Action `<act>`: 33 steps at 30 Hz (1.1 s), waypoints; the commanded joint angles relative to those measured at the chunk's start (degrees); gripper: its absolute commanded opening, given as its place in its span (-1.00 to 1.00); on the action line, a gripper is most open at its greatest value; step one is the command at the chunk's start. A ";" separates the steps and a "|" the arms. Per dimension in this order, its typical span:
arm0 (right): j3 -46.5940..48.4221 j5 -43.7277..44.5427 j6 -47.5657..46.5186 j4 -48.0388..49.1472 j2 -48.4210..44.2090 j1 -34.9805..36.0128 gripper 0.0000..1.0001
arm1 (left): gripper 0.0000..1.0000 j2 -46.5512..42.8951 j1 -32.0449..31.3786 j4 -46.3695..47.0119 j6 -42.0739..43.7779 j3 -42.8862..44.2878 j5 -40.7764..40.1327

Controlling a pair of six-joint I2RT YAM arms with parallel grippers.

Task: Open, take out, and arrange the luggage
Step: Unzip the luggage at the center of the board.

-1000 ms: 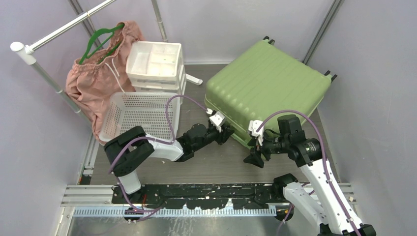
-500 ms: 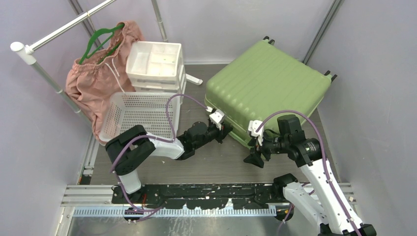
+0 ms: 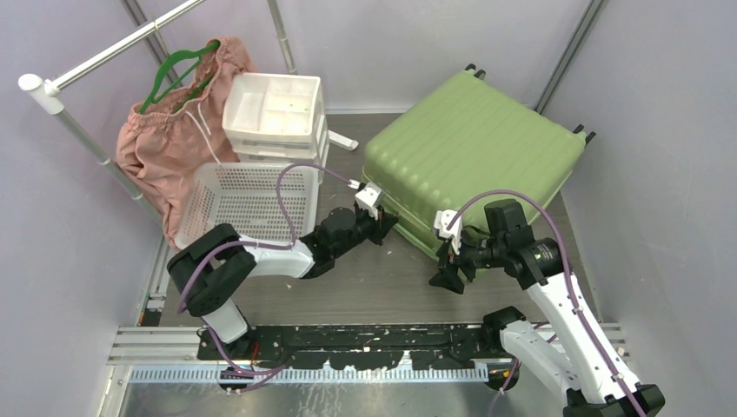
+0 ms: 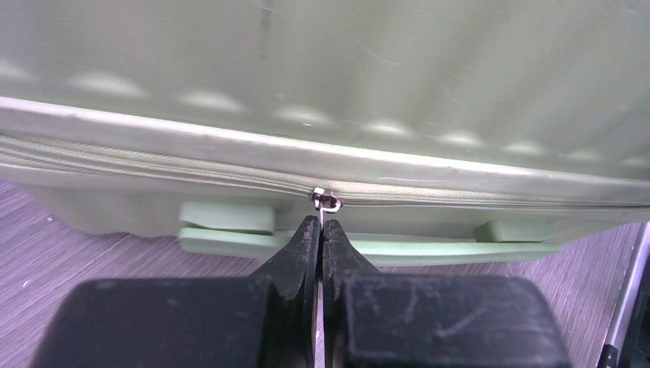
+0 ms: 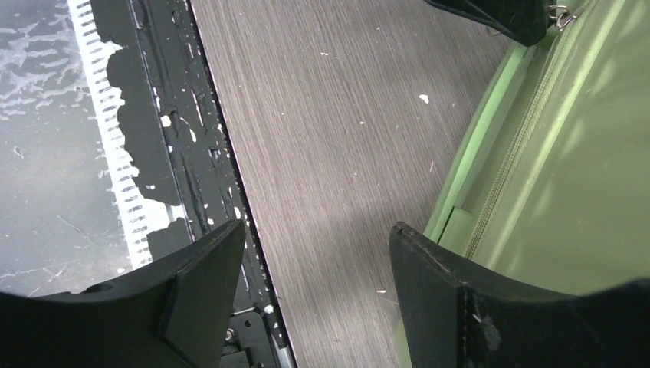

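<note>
The luggage (image 3: pixel 474 148) is a light-green ribbed hard-shell suitcase lying flat and closed at the back right. Its zip line runs across the left wrist view, with the metal zipper slider (image 4: pixel 326 201) just above my fingertips. My left gripper (image 3: pixel 384 228) (image 4: pixel 320 224) is shut on the thin zipper pull at the luggage's near-left side. My right gripper (image 3: pixel 447 278) (image 5: pixel 318 230) stands open over the wood floor beside the luggage's (image 5: pixel 567 153) near edge, holding nothing. The left gripper's black fingers (image 5: pixel 506 15) show at the top of the right wrist view.
A white perforated basket (image 3: pixel 248 204) sits left of the luggage, with a white drawer unit (image 3: pixel 276 113) behind it. A pink garment (image 3: pixel 169 143) hangs on a green hanger from the metal rail (image 3: pixel 96 61). The black base rail (image 3: pixel 348 339) runs along the near edge.
My left gripper has shut on the zipper pull and shifted left along the luggage's edge. The right gripper has drifted slightly left, still open.
</note>
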 commanded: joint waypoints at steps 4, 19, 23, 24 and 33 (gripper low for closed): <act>2.79 6.01 2.29 7.25 4.50 8.00 0.47 | -1.00 -4.77 6.31 -2.06 -2.00 -0.83 -0.40; 5.85 49.75 9.29 28.40 26.76 26.31 0.23 | -1.00 -6.60 10.42 -4.12 -1.89 -1.03 2.90; 4.72 55.88 10.21 32.22 28.64 27.09 0.22 | -1.00 -6.54 10.70 -3.46 -2.12 -1.48 3.24; 4.52 56.51 10.47 32.56 29.28 27.19 0.22 | -1.00 -6.48 10.79 -2.98 -2.23 -1.76 3.20; 2.12 60.97 12.83 33.91 34.05 28.34 0.05 | -1.00 -5.69 12.12 1.75 -2.15 -3.80 3.70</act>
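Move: The zipper pull is already pinched in the left fingertips. The luggage's far-left corner, where the zip is heading, lies about 12 cm ahead and 11 cm left of it. The luggage handle's middle is roughly 2 cm back, 2 cm right and 3 cm below the left hand. From the right hand, that middle is some 13 cm ahead, 8 cm left and 8 cm down, and the zipper pull 15 cm ahead, 11 cm left and 5 cm down. The zipper pull, still pinched in the shut left fingers, is drawn about 5 cm left and forward along the zip towards the luggage's far-left corner, quickly at first, then barely creeping. Meanwhile the right hand reaches some 12 cm forward, also down and left, to the handle, its wrist swinging to point steeper down and more forward, its fingers closing partway but staying open astride the handle. ##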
